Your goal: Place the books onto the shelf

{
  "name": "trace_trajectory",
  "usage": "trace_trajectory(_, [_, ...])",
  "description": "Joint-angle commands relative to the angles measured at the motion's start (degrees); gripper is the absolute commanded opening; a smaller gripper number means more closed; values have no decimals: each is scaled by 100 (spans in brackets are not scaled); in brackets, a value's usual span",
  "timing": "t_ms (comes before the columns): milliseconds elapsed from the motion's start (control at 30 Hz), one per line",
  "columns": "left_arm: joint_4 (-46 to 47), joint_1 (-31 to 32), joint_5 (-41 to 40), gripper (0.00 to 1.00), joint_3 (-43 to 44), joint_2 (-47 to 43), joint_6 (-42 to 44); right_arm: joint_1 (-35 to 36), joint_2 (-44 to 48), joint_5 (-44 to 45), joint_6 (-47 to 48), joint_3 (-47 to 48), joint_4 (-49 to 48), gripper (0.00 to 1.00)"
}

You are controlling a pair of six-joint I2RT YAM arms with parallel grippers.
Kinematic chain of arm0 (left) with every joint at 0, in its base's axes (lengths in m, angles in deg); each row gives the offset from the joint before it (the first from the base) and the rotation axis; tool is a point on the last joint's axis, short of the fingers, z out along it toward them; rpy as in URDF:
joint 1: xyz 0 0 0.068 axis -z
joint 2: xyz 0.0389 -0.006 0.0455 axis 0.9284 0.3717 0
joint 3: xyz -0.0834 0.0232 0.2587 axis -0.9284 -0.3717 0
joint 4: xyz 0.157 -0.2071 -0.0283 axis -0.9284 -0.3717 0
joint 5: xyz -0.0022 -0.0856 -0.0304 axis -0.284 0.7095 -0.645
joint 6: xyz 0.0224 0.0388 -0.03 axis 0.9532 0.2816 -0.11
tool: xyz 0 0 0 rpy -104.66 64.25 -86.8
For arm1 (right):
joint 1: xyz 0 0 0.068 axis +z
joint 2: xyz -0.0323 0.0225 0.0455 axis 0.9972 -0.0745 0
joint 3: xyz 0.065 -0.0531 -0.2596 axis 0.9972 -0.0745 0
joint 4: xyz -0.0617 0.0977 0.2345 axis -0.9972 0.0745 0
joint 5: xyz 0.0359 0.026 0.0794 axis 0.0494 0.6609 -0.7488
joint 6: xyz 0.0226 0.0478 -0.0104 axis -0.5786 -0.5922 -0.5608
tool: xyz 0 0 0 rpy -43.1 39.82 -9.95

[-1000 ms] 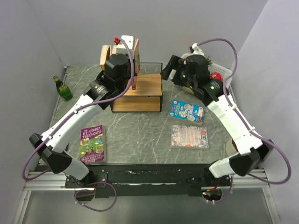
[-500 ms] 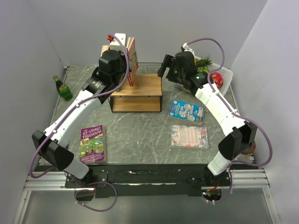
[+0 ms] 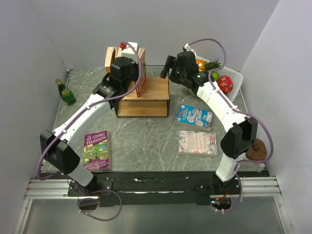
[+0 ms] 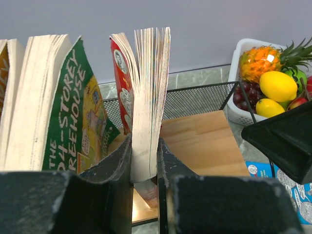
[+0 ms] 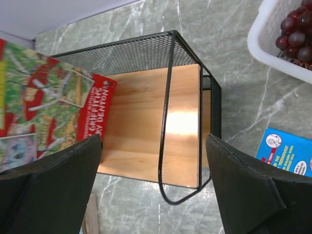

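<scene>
My left gripper (image 4: 145, 165) is shut on a red-covered book (image 4: 146, 92), holding it upright, pages fanned, over the shelf's top wooden board (image 4: 204, 144). From above, that gripper (image 3: 136, 82) and book (image 3: 142, 73) are at the shelf's (image 3: 151, 100) left part. Left of it a green Treehouse book (image 4: 68, 107) stands upright. My right gripper (image 5: 152, 144) is open above the shelf's right wire end (image 5: 168, 122), nothing between its fingers. Flat on the table lie a purple book (image 3: 96, 148), a blue book (image 3: 194, 115) and a pale pink patterned book (image 3: 197, 143).
A white basket (image 3: 233, 75) of fruit stands at the back right, close behind my right arm. A green bottle (image 3: 65, 92) stands at the far left by the wall. A brown object (image 3: 256, 150) lies at the right table edge.
My right gripper has swung left from near the fruit basket to the shelf's right end. My left gripper has brought the red book down and slightly right towards the top board.
</scene>
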Motion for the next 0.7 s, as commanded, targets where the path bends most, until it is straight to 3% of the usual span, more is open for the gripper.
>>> trace_trajectory(0, [637,-117,-154,1,-13,-35,115,-81,-171,-17,93,284,-145,92])
trace_trajectory(433, [664,-417,-58,1,-109,44,45,-117,-461,-97,216,301,-137,79])
trace_trajectory(667, [664,-426,-14,1,-232,-52,107,-134,-444,-114,164,152,-172,58])
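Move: My left hand still pinches the red 13-storey book upright on the rack's upper board. The green book it is taken to stands about 6 cm to the left, its middle some 4 cm farther ahead; the orange book stands about 4 cm left of the green. From my empty right hand, the rack's right side rail lies some 4 cm ahead and 4 cm below, with the blue book roughly 16 cm right, 3 cm back and 27 cm down on the table. I slide the upright red book left and a little forward along the upper board, about 3 cm, towards the green book, keeping my left grip and turning it only slightly. Meanwhile my right hand sinks about 4 cm, with a slight push forward, until its fingers are around the rack's right side rail. They begin open and draw about a third of the way shut, still wide of a pinch. ##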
